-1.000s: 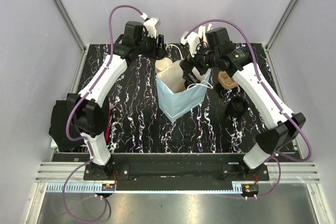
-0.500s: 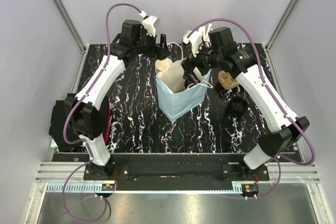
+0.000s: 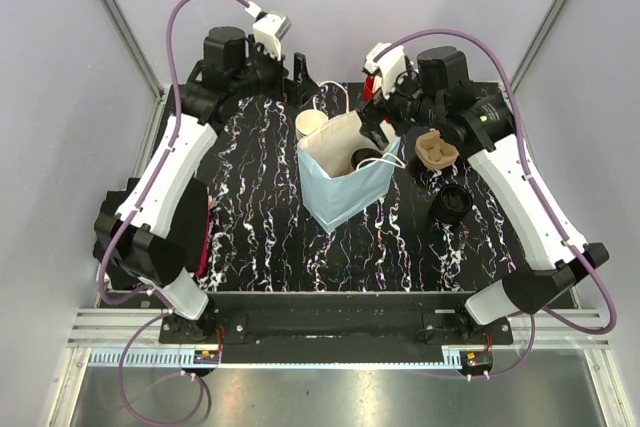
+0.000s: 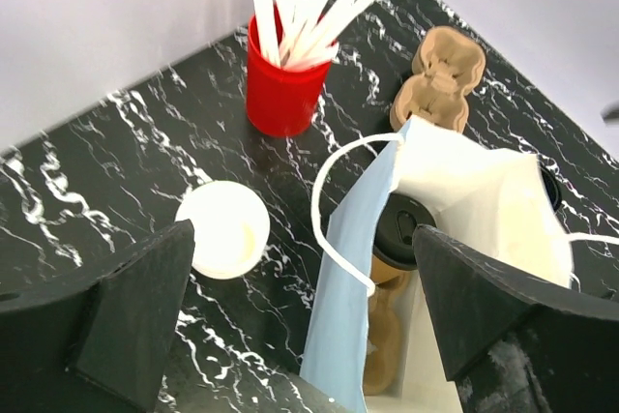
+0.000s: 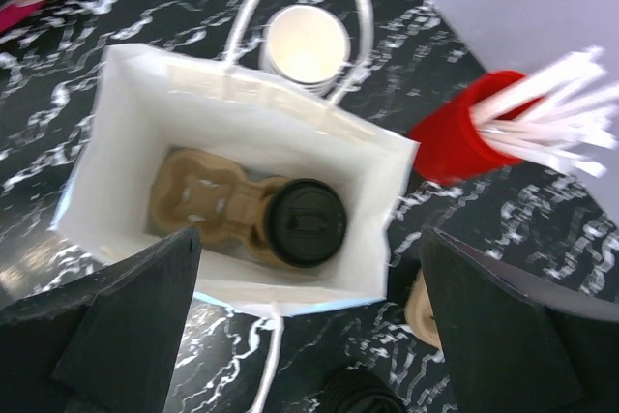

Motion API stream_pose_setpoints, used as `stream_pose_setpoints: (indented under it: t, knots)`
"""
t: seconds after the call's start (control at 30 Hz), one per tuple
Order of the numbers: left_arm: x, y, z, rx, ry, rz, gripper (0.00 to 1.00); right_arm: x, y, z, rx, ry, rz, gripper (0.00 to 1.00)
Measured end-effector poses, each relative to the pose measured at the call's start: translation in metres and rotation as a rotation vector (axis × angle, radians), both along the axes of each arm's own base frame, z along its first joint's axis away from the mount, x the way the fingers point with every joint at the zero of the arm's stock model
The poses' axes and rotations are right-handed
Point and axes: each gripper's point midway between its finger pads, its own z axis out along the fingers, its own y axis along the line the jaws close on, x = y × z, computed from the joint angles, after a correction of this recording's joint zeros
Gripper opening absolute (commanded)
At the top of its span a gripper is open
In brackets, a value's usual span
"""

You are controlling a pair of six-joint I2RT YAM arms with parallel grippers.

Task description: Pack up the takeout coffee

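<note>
The takeout coffee, a brown cup under a black lid [image 5: 306, 222], stands in a cardboard carrier [image 5: 208, 198] inside the open light-blue paper bag [image 3: 345, 197]. It also shows in the top view [image 3: 363, 157] and the left wrist view [image 4: 404, 231]. My right gripper [image 3: 378, 112] is open and empty, above the bag's far right corner; in its wrist view [image 5: 309, 336] the jaws stand wide over the bag. My left gripper [image 3: 303, 77] is open and empty, high behind the bag; its wrist view [image 4: 319, 336] looks down on the bag's rim.
A lidless white-lined cup [image 3: 311, 123] stands just behind the bag. A red cup of white sticks [image 4: 280, 94] is at the back. A spare cardboard carrier [image 3: 435, 150] and a stack of black lids [image 3: 452, 204] lie right of the bag. A black box [image 3: 115, 237] sits at the left edge.
My right gripper has lifted out of the bag and backed off, leaving the lidded cup inside. My left gripper has risen and drawn back from the bag's rim.
</note>
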Motion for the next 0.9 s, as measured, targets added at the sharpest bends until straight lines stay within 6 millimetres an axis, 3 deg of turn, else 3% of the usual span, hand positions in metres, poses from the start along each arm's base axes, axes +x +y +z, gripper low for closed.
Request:
stream_pose_setpoints:
  t: [0.23, 0.43, 0.6, 0.77, 0.9]
  knots:
    - [-0.016, 0.02, 0.042, 0.016, -0.126, 0.051, 0.99, 0.022, -0.031, 0.029, 0.007, -0.128, -0.192, 1.0]
    - [-0.011, 0.053, 0.059, 0.061, -0.198, 0.167, 0.99, 0.044, -0.086, 0.045, 0.026, -0.207, -0.408, 1.0]
    - [0.011, 0.078, 0.043, 0.099, -0.159, 0.245, 0.99, 0.06, -0.132, 0.033, 0.018, -0.21, -0.559, 1.0]
    - [0.027, 0.084, 0.004, 0.134, -0.066, 0.249, 0.99, 0.071, -0.14, 0.002, -0.016, -0.166, -0.6, 1.0]
    - [0.024, 0.079, -0.021, 0.159, -0.011, 0.202, 0.99, 0.1, -0.151, -0.013, 0.001, -0.143, -0.673, 0.91]
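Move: The straws in their red cup stand about 27 cm ahead of my right hand and 5 cm to its right, with their middle some 24 cm lower. The bag with the lidded coffee is just below that hand, about 4 cm ahead and 6 cm to the left. The pulp tray lies about 19 cm ahead and 23 cm right, the black lids 2 cm ahead and 21 cm right. From my left hand, the straws are 19 cm ahead and 21 cm right. I swing my open right hand away from over the bag, about 15 cm right and 10 cm forward, nearing the straws from their right side. It arcs up some 4 cm, then sinks back lower while turning about 40 degrees clockwise. My left hand, also open, draws about 8 cm left, away from the bag, rising before it lowers again. ##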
